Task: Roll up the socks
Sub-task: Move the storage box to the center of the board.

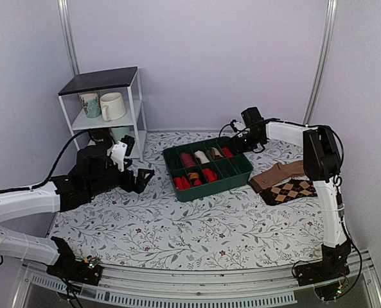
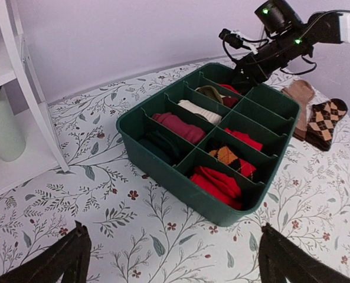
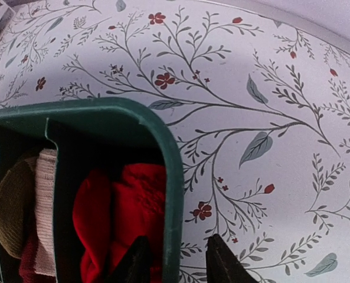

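Note:
A red sock roll (image 3: 124,212) lies in the far right corner compartment of the green tray (image 3: 170,147); it also shows in the top view (image 1: 227,153). My right gripper (image 3: 176,250) is partly open, its jaws astride the tray's wall: one finger inside beside the red roll, the other outside over the cloth. It holds nothing. In the top view this gripper (image 1: 239,142) is at the tray's (image 1: 212,192) back right corner. More red rolls (image 2: 219,183) fill two near compartments. My left gripper (image 2: 173,236) is open and empty, well above the table left of the tray.
A tan sock (image 1: 277,174) and a brown argyle sock (image 1: 292,190) lie flat right of the tray. A white shelf (image 1: 106,106) with mugs stands at the back left, close behind my left arm. Other tray compartments hold maroon, cream, olive and argyle rolls.

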Available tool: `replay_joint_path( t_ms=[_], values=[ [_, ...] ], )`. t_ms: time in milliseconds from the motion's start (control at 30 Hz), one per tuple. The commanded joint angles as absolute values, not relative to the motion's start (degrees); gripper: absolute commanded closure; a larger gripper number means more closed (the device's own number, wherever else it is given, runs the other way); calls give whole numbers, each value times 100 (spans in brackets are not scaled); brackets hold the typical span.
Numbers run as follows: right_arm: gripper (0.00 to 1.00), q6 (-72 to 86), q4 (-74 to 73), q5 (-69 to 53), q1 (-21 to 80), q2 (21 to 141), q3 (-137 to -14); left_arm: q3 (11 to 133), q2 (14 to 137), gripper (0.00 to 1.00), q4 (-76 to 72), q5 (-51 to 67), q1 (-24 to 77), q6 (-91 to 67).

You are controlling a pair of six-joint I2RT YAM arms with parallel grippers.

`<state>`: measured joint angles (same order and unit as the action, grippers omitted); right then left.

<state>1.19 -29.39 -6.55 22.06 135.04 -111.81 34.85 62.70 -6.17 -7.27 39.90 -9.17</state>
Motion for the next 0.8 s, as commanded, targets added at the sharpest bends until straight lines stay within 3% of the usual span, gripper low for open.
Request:
replay_joint_path(
  t_ms=[0, 67, 100, 600, 767],
  values=[
    [80, 400, -2902, -603, 2210, 13668, -11274, 3388, 6193, 1, -606, -813, 3919, -853],
    [99, 525, -2893, -559, 2211, 13655, -11280, 3384, 6188, 1, -615, -808, 3919, -861],
    [100, 606, -2880, -525, 2207, 13639, -11284, 3370, 6188, 1, -622, -811, 3920, -869],
    [100, 3532, -1949, 1044, 1702, 12634, -10674, 3244, 5882, 1, -686, -664, 3919, -817],
    [100, 4335, -1072, 1158, 1543, 12037, -9461, 3126, 5597, 1, -699, -619, 3917, -859]
  ],
)
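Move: The storage box's open fingers already straddle its right end rim: the box's middle lies about 12 cm to the right gripper's left, 5 cm back and 4 cm below. The rolled red sock sits just inside that rim, roughly 4 cm left, 1 cm back and 4 cm below. The loose brown sock is some 15 cm right and 7 cm back, 8 cm below. From the left gripper, the box is about 20 cm ahead, 22 cm right and 16 cm lower. Close the right gripper until it pinches the box's right end wall at the rim. Then drag the box to the right by about 9 cm, slowly at first and then faster, keeping the height and drifting only slightly forward, while turning the wrist some 40 degrees clockwise to swing the box round. ##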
